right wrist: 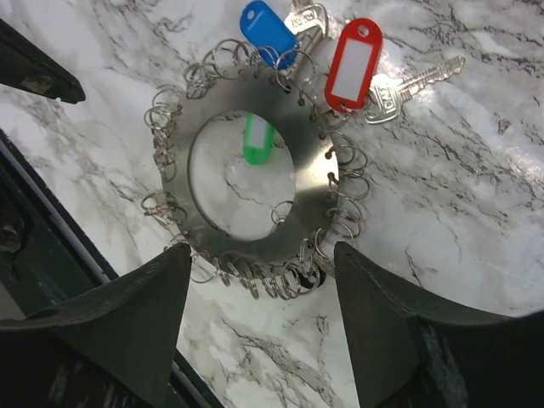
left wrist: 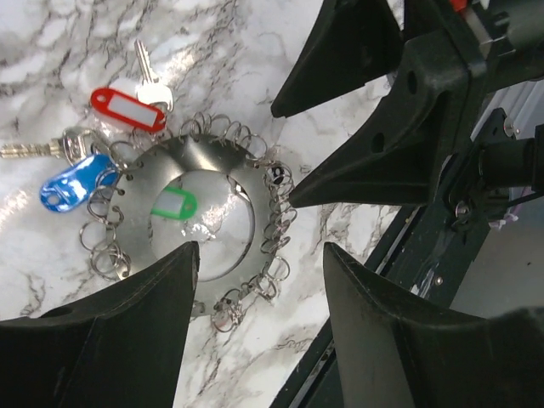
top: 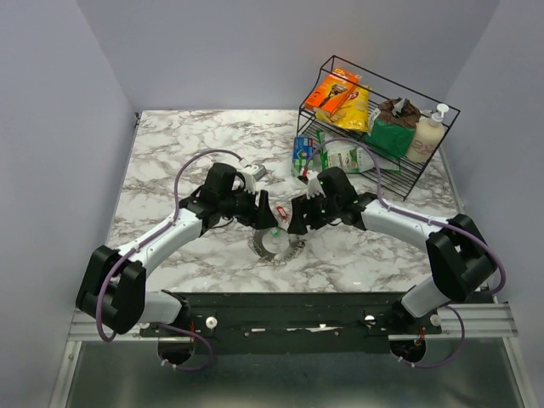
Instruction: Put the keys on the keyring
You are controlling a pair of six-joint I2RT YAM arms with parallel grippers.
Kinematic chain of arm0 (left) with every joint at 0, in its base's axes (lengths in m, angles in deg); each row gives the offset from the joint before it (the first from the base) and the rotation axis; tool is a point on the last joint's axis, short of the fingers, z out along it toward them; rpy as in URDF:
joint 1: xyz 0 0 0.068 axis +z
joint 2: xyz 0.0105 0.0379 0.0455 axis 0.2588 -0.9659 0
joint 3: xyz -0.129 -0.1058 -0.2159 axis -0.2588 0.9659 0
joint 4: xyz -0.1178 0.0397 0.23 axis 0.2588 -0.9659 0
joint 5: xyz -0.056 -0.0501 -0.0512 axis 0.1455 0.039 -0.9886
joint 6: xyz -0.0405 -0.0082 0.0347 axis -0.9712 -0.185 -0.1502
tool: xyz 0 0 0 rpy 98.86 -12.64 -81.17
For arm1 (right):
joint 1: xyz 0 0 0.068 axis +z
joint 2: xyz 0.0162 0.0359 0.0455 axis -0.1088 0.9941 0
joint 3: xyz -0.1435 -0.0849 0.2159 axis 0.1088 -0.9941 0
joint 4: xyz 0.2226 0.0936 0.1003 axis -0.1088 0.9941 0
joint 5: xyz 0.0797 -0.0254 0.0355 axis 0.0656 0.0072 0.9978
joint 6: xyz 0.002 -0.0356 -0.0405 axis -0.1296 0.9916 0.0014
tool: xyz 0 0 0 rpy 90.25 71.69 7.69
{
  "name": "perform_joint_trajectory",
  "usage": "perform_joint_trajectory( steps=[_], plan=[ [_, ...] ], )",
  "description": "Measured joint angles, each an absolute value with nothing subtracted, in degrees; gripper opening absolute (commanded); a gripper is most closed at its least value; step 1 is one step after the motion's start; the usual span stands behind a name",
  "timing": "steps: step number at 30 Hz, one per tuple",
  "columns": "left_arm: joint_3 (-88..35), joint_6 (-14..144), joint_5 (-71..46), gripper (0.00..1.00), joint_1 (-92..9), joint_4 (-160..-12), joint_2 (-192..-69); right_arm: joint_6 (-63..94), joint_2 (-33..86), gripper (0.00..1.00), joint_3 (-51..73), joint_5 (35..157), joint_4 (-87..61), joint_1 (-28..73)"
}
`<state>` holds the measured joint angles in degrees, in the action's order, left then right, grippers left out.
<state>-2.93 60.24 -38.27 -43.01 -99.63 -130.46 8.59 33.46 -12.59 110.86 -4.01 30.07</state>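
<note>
The keyring (right wrist: 310,183) is a flat silver ring plate edged with many small split rings, lying flat on the marble (top: 274,246). A red-tagged key (right wrist: 353,64) and a blue-tagged key (right wrist: 265,30) sit at its rim. A green tag (right wrist: 257,138) lies inside its hole. The left wrist view shows the same keyring (left wrist: 212,166), red tag (left wrist: 127,109), blue tag (left wrist: 72,183) and green tag (left wrist: 174,204). My left gripper (left wrist: 259,251) hangs open over the ring's edge, holding nothing. Opposite it, my right gripper (right wrist: 262,248) is open and empty too. Both (top: 268,223) (top: 297,223) hover close together above the ring.
A black wire rack (top: 442,115) at the back right holds snack packets and a pump bottle. Two packets (top: 303,153) (top: 344,157) lie in front of it. A small grey object (top: 255,174) sits behind the left gripper. The black base rail (top: 280,310) runs along the table's near edge.
</note>
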Motion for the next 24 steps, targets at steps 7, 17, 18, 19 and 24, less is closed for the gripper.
perform_joint_trajectory(
  steps=[7, 17, 18, 19, 24],
  plan=[
    [2.47, 55.28, -37.57, 0.69, -43.23, -96.79, -131.03, 9.55, 33.96, 0.76, -12.59, 109.92, -2.50, 30.14],
    [5.66, 51.67, -37.27, 0.69, -43.31, -94.69, -131.03, 10.08, 33.96, 0.76, -12.59, 107.78, -0.31, 32.45],
    [5.77, 51.54, -37.25, 0.68, -43.38, -94.67, -131.03, 10.08, 33.96, 0.77, -12.59, 107.47, -0.25, 32.54],
    [5.81, 51.43, -37.22, 0.68, -43.42, -94.67, -131.03, 10.08, 33.96, 0.77, -12.59, 107.17, -0.25, 32.61],
    [5.81, 51.25, -37.18, 0.68, -43.58, -94.21, -131.03, 10.06, 33.96, 0.76, -12.59, 105.50, -0.18, 32.58]
  ],
)
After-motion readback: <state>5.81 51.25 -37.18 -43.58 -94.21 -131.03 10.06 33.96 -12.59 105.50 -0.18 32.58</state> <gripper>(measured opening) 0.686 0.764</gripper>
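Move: The keyring lies on the table below both open grippers. Its middle is about 4 cm back, 2 cm right and 8 cm below the left hand. From the right hand, it is some 4 cm back, 5 cm left and 6 cm down. Inside the ring, the green tag lies about 3 cm forward of its middle. The red tag is roughly 8 cm forward and 2 cm right of it, and the blue tag some 7 cm forward and 3 cm left. Bring the left gripper down about 4.5 cm and back some 2 cm towards the keyring, easing to a stop just above it, with the wrist tilting about 10 degrees. Sink the right gripper as well, slower and only 1.5 cm or so, drawing it back about 1 cm while its fingers tip slightly further down. Keep both pairs of fingers open. ##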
